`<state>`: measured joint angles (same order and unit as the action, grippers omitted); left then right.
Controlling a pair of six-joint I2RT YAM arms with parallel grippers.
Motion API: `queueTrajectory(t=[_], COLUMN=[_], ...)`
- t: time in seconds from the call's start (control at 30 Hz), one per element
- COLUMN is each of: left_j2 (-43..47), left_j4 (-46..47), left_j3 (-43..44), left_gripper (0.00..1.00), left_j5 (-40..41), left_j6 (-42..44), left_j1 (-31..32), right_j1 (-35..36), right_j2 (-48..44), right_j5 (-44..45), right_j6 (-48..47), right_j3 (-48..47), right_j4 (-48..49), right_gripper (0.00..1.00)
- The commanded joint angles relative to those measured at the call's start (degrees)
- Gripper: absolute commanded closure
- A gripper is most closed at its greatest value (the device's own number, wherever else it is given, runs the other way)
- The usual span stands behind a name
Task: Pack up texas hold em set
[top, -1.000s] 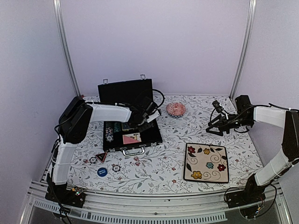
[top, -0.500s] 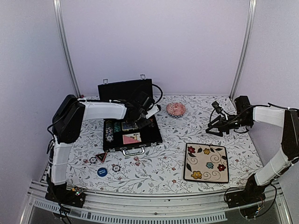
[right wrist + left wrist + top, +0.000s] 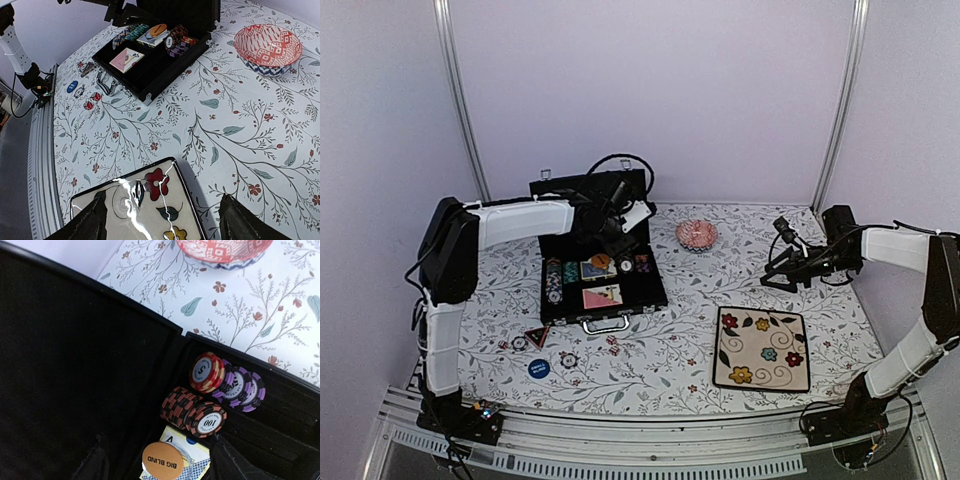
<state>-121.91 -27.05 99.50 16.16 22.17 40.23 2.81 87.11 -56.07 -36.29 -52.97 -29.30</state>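
Note:
The black case (image 3: 588, 195) of the texas hold em set lies open at the back left, lid upright. Inside are chip stacks (image 3: 200, 415), a card deck (image 3: 197, 460) and a pink card (image 3: 602, 296). An orange "BIG BLIND" button (image 3: 162, 461) rests on the deck. My left gripper (image 3: 620, 225) hovers open just above that button, holding nothing. A blue button (image 3: 538, 367), loose chips (image 3: 568, 359) and red dice (image 3: 613, 345) lie on the table in front of the case. My right gripper (image 3: 772, 275) hangs open and empty at the right, above the plate's far corner.
A cream flowered plate (image 3: 761, 348) sits at the front right, under my right gripper (image 3: 165, 220). A pink patterned bowl (image 3: 696, 234) stands to the right of the case's back edge. The case's silver handle (image 3: 606, 324) faces the near edge.
My left gripper has opened and drawn up and back toward the lid. The orange button now lies uncovered on the deck. The right arm has not moved.

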Motion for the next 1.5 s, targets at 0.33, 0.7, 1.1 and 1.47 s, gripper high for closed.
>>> queueTrajectory(t=[0.33, 0.7, 1.1, 1.47], left_j2=[-7.2, -10.9, -10.5, -2.7], left_j4=[-4.4, -1.1, -2.3, -9.7], left_j3=[2.5, 4.2, 5.4, 2.7], left_gripper=[0.28, 0.27, 0.28, 0.28], left_j5=[-2.7, 5.5, 3.3, 2.7], left_j6=[1.5, 1.6, 1.0, -0.4], left_j1=[-2.1, -2.2, -2.3, 0.5], right_j1=[-0.3, -0.3, -0.3, -0.3], right_j2=[0.9, 1.6, 1.9, 1.9], right_j5=[-0.5, -0.4, -0.4, -0.8], right_j6=[-1.1, -1.2, -1.3, -1.6], right_j3=[-1.7, -1.8, -1.9, -2.1], right_j4=[-1.0, -1.3, -1.5, -1.9], right_gripper=[0.23, 0.23, 0.23, 0.22])
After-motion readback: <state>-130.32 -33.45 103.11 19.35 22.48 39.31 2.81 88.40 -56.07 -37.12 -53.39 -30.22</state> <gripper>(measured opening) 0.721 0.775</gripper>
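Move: The black-and-orange 100 chips, one leaning face-up at the near end of their row, lie about 9 cm below the left hand, some 3 cm ahead and 2 cm to its right. The big blind button is roughly 4 cm ahead and 4 cm left, and the red and purple chips about 3 cm ahead and 6 cm right. From the idle right hand, the 100 chips are some 40 cm left, 10 cm ahead and 11 cm lower. The open left hand sinks about 7 cm towards the black-and-orange chips, easing some 2 cm forward, then back. ##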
